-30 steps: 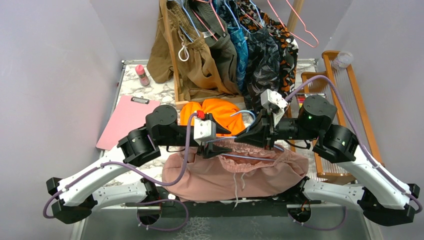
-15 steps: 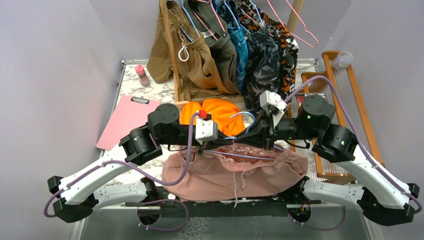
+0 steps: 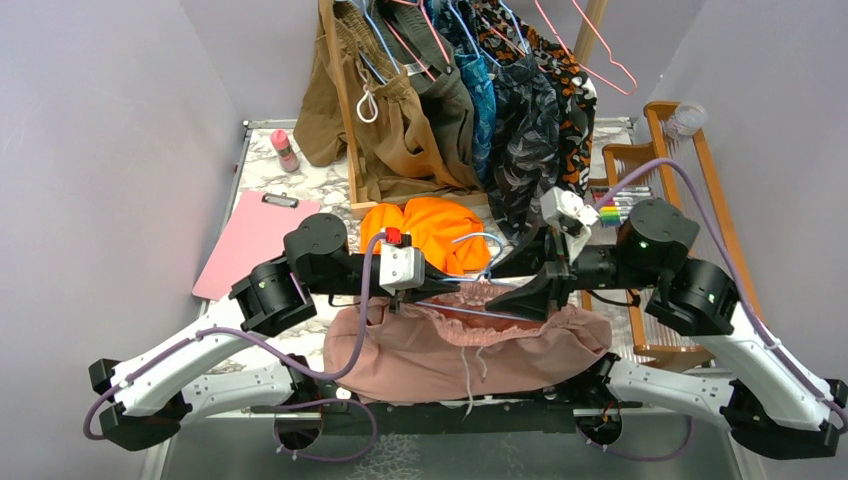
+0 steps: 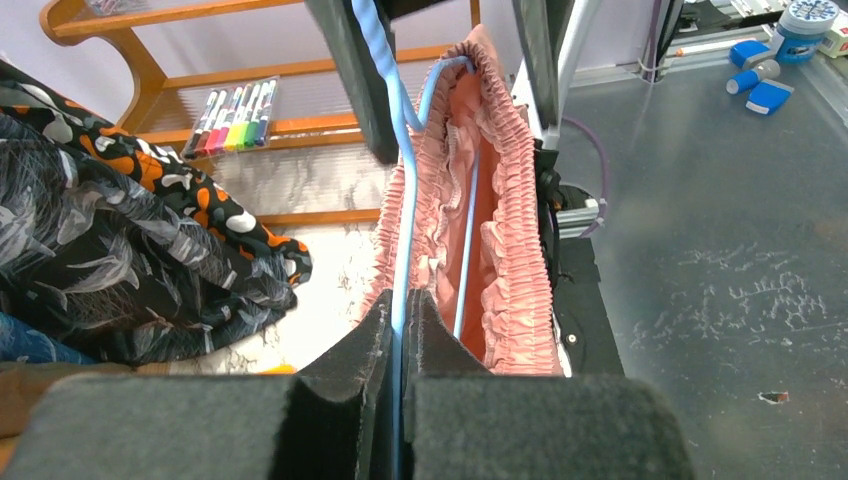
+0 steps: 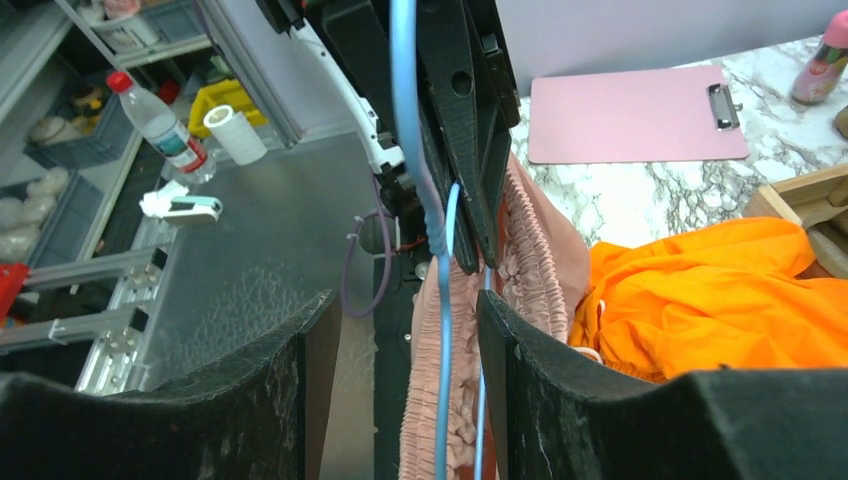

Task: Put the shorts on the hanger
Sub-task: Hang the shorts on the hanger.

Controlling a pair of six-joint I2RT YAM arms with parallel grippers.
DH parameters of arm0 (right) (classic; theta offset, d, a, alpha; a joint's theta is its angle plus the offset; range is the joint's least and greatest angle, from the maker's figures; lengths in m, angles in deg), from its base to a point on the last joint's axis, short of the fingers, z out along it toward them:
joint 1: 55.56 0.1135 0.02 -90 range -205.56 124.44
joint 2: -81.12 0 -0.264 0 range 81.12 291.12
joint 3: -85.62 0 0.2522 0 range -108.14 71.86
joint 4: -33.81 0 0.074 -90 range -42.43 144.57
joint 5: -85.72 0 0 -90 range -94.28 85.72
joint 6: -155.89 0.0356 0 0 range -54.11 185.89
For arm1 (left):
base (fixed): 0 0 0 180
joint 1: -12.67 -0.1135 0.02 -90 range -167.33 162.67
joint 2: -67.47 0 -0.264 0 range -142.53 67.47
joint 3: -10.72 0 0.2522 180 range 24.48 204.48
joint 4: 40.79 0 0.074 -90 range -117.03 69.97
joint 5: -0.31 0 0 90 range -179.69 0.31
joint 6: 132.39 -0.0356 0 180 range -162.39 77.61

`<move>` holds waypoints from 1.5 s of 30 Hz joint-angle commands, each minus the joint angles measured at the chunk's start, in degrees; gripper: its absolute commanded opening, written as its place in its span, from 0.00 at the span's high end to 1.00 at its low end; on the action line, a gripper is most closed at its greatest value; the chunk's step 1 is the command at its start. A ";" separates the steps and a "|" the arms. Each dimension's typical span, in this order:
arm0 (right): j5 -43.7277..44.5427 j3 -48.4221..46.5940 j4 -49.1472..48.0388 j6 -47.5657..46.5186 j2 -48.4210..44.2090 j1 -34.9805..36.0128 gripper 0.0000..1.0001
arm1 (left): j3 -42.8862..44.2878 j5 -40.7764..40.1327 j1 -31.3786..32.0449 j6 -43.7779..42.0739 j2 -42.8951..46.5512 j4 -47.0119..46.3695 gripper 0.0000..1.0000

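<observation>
The dusty pink shorts (image 3: 470, 350) hang at the table's near edge, with the light blue hanger (image 3: 478, 312) running inside their gathered waistband (image 4: 510, 230). My left gripper (image 3: 440, 288) is shut on the hanger's wire (image 4: 400, 200), which is pinched between its fingertips in the left wrist view (image 4: 402, 300). My right gripper (image 3: 497, 280) faces it from the right and stands open. In the right wrist view (image 5: 405, 310) the blue wire (image 5: 443, 330) passes between the right gripper's fingers without touching either one. The hanger's hook (image 3: 490, 240) points toward the back.
Bright orange shorts (image 3: 430, 225) lie just behind the grippers. A wooden rack of hung clothes (image 3: 450, 100) with pink hangers (image 3: 590, 50) stands at the back. A pink clipboard (image 3: 255, 240) and a small bottle (image 3: 285, 150) are left, a wooden frame (image 3: 690, 180) with markers (image 3: 612, 210) right.
My left gripper closed on the hanger wire. My right gripper then let go of the wire, opened and drew back to the right.
</observation>
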 commanded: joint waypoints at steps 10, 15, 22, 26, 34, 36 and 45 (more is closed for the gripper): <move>1.32 5.97 -15.12 13.46 -1.65 0.06 0.45 | -1.37 1.69 0.10 1.71 2.90 -4.83 1.00; 1.62 7.59 -18.63 15.22 -0.83 0.03 0.51 | -1.36 1.74 0.11 1.72 2.92 -4.89 1.00; 3.02 8.44 -19.32 15.79 -0.99 0.06 0.60 | -1.54 0.96 0.01 1.75 3.68 -4.88 1.00; 3.74 9.45 -19.97 15.45 -1.79 0.06 0.59 | -1.86 0.51 0.10 1.85 4.18 -4.78 1.00; 3.17 10.37 -21.74 15.60 -0.99 -0.01 0.68 | -1.45 0.51 0.11 2.09 3.56 -4.91 1.00; 2.95 10.88 -22.70 15.58 -1.33 0.05 0.73 | -1.57 0.48 0.04 2.04 3.45 -5.00 1.00; 3.04 11.94 -24.29 14.80 -2.38 0.04 0.99 | -1.37 -0.15 0.09 2.05 2.92 -5.76 1.00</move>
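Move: Just ahead of the right hand's open fingers is the blue hanger's top wire beside its twisted neck: about 2 cm left, 1 cm farther out and 1 cm up. The pink shorts' open waistband, with the lower bar inside it, is roughly 2 cm back, 2 cm left and 8 cm below; the orange shorts lie some 22 cm ahead, 11 cm left and 30 cm down. From the left hand, that wire is about 6 cm right, 1 cm ahead and level. The right fingers shut in two stages, pinching the hanger's top wire just beside the neck. After a slight draw to its right, this hand reaches about 3 cm left and some 1.5 cm forward, its fingertips tilting up by about 10 degrees as it rolls slightly about them. The left hand keeps its closed grip on the same wire and holds nearly still. ##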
